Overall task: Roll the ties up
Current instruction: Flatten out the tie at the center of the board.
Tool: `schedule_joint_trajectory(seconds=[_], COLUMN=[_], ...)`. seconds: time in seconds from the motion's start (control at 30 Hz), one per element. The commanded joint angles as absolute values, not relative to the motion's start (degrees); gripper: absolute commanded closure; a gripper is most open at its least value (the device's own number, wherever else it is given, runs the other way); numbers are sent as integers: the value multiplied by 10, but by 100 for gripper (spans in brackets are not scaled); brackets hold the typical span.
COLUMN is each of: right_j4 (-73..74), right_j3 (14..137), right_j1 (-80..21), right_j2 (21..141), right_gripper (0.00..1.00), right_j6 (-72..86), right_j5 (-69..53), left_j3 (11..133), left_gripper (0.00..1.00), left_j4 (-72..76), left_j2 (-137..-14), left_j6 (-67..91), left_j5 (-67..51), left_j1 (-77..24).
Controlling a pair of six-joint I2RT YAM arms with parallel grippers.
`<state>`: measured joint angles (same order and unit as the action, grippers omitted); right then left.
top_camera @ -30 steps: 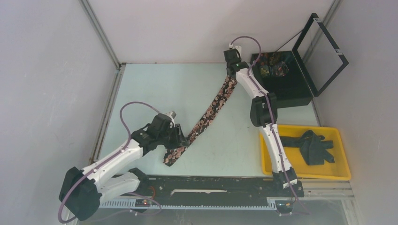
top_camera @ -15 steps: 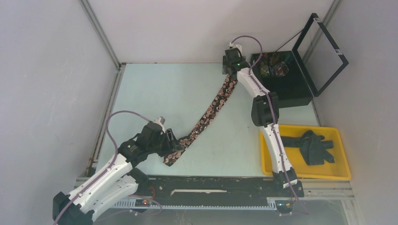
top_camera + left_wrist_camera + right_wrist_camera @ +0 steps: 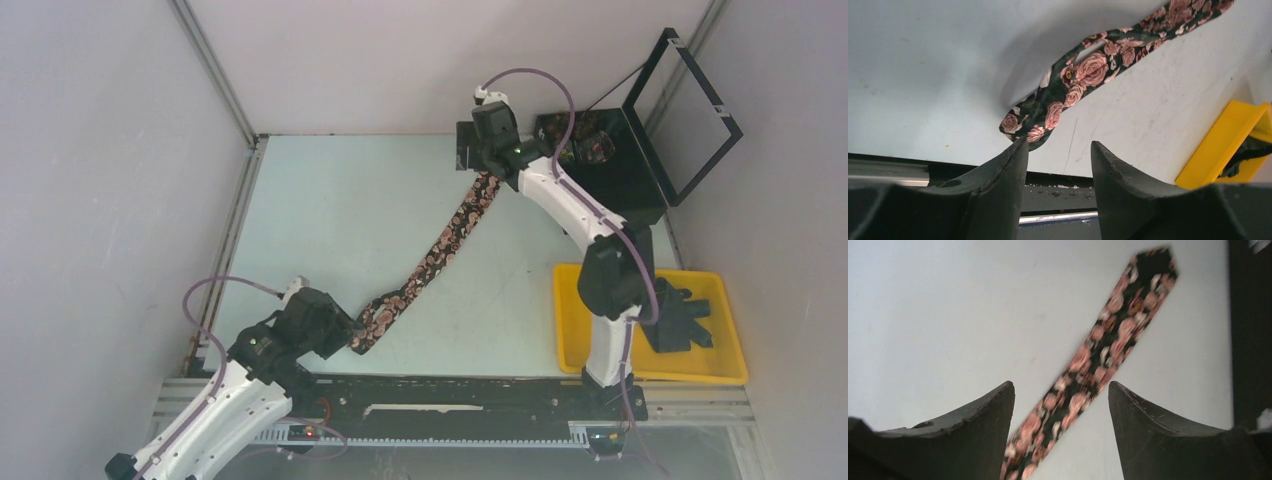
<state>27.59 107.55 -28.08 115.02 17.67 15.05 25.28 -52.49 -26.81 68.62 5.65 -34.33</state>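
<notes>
A black tie with pink roses [image 3: 440, 245] lies flat and diagonal on the table. Its wide end [image 3: 1048, 112] is near the front edge and its narrow end [image 3: 1147, 270] is at the back. My left gripper [image 3: 338, 330] is open and empty just left of the wide end; in the left wrist view [image 3: 1059, 150] the tie's tip lies just past the left finger. My right gripper [image 3: 472, 160] hovers open above the narrow end; in the right wrist view [image 3: 1060, 392] the tie runs on the table below, between the fingers.
A black box [image 3: 610, 190] with its lid raised stands at the back right and holds rolled ties [image 3: 582, 147]. A yellow tray [image 3: 650, 372] at the right front holds dark plain ties [image 3: 680, 315]. A black rail [image 3: 450, 395] runs along the front edge.
My left gripper has pulled back toward the near left, off the tie's wide end. My right gripper has shifted left at the narrow end and its elbow has swung right.
</notes>
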Motion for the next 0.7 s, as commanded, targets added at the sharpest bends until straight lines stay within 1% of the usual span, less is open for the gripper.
schedule_joint_trajectory(seconds=[0.0, 0.13, 0.2, 0.3, 0.37, 0.47, 0.67], right_j4=[283, 284, 285, 309, 315, 330, 363], right_j3=[946, 861, 844, 857, 867, 888, 941], right_j1=[-294, -310, -309, -305, -306, -308, -315], right_j2=[1096, 1074, 1083, 1108, 1121, 1144, 1201], right_gripper=[32, 41, 52, 61, 64, 65, 65], right_j6=[232, 251, 251, 248, 245, 243, 244], right_j5=[45, -26, -59, -87, -95, -88, -75], left_j3=[258, 230, 209, 212, 212, 208, 198], left_gripper=[44, 43, 44, 44, 43, 44, 45], left_j4=[-559, -527, -487, -492, -491, -488, -475], left_j2=[-248, -265, -264, -245, -228, -215, -246], left_j6=[724, 685, 670, 679, 684, 691, 698], left_j5=[111, 89, 61, 73, 83, 92, 94], left_j1=[-343, -343, -343, -343, -343, -343, -343])
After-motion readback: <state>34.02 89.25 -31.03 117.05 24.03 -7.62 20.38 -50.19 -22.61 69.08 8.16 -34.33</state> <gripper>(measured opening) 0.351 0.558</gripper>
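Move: From the right hand, the stretch of tie it goes for lies about 13 cm back, 4 cm left and some 18 cm below. The tie's far tip is about 12 cm ahead and 8 cm right of the hand; the open black box's middle is roughly 9 cm ahead and 37 cm right. From the left hand, that stretch lies some 32 cm ahead, 31 cm right and 5 cm below. The right hand drops 15 cm and draws back 13 towards the tie, tipping down, its fingers closing halfway. ##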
